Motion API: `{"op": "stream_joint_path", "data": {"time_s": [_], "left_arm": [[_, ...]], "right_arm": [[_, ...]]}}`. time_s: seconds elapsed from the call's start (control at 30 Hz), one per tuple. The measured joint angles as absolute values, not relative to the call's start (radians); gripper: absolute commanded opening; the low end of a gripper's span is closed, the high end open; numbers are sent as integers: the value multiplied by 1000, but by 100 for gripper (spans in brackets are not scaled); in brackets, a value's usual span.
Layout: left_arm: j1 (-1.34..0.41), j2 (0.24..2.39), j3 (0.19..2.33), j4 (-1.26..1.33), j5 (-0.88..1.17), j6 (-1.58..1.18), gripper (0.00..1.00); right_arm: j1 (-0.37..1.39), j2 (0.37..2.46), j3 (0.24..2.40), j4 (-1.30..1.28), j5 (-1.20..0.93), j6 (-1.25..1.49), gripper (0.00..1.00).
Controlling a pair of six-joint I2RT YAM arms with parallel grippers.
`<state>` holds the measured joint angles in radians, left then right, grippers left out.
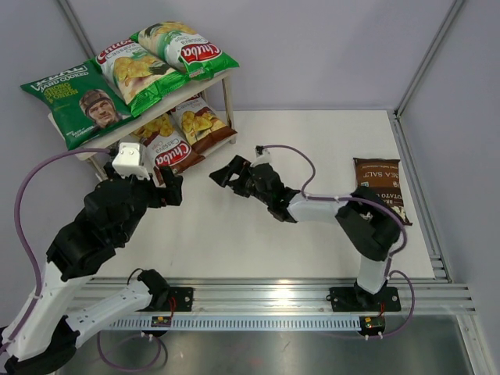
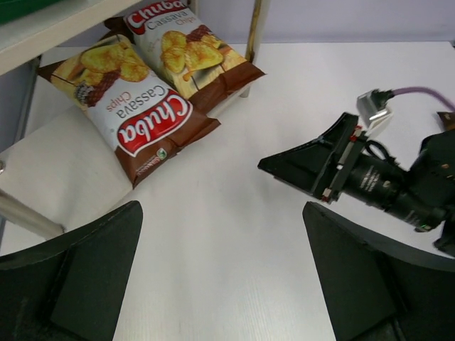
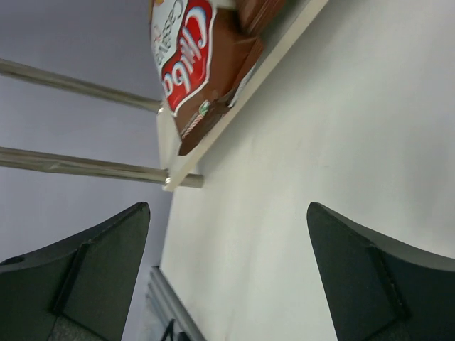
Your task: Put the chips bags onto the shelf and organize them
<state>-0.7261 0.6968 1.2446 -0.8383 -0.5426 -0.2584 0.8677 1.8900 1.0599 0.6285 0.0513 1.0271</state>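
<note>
The shelf (image 1: pixel 109 141) stands at the back left. Its top board holds the dark green bag with a man's face (image 1: pixel 74 101) and two green-white Chuba bags (image 1: pixel 137 74) (image 1: pixel 183 47). Its lower board (image 2: pixel 57 170) holds two brown Chuba bags (image 2: pixel 135 114) (image 2: pixel 195 57), side by side. The dark brown Kettle bag (image 1: pixel 380 187) lies flat on the table at the far right. My left gripper (image 1: pixel 168 191) is open and empty in front of the shelf. My right gripper (image 1: pixel 223 173) is open and empty, pointing at the shelf's lower tier, where one brown bag (image 3: pixel 195 64) shows.
A metal shelf leg (image 2: pixel 254 35) stands beside the right brown bag. The right gripper (image 2: pixel 313 167) shows in the left wrist view, close to the left one. Grey walls close the back and sides. An aluminium rail (image 1: pixel 273 293) runs along the near edge.
</note>
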Motion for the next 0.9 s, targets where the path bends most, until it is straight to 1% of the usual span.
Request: {"op": "stream_joint_path", "data": {"time_s": [0.17,0.33,0.47,0.6,0.7,0.9], "left_arm": [[-725,704,1228,-812,-400,-316,99],[-724,733,1099,-680,-217,-397,99],[-725,854,1038,-569,-82,-454,99],[-728,994,987,-431,33,-521,99],[-740,1092,982,-336,87,-561,99],[-817,1342,1031,-189,138,-629,99]], "right_arm": [[831,1601,979,329,196,850,100],[777,1361,883,33,319,746,99],[773,1143,817,-244,477,721,100],[772,905,804,-466,603,687,100],[772,722,812,-595,659,666,99],[772,477,881,-803,727,659,100]]}}
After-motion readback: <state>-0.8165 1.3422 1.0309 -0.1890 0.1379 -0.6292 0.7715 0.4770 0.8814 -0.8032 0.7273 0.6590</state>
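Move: The brown sea salt chips bag lies on the table roughly 54 cm to the right gripper's right, level with it fore and aft and some 13 cm lower. The front Chuba bag on the lower shelf is about 12 cm ahead and 13 cm left of that gripper; the rear Chuba bag is 18 cm ahead and 3 cm left. From the left gripper, the sea salt bag is some 62 cm right, 14 cm ahead and 34 cm below. Swing the empty right gripper away from the shelved Chuba bags, nearly 40 cm right towards the sea salt bag, drawing back 14 cm and rising overall as it turns clockwise and rolls left side down. Bring the left gripper right and down over the open table, tipping its fingers down and turning clockwise about 30 degrees. Keep both open and touching nothing. ##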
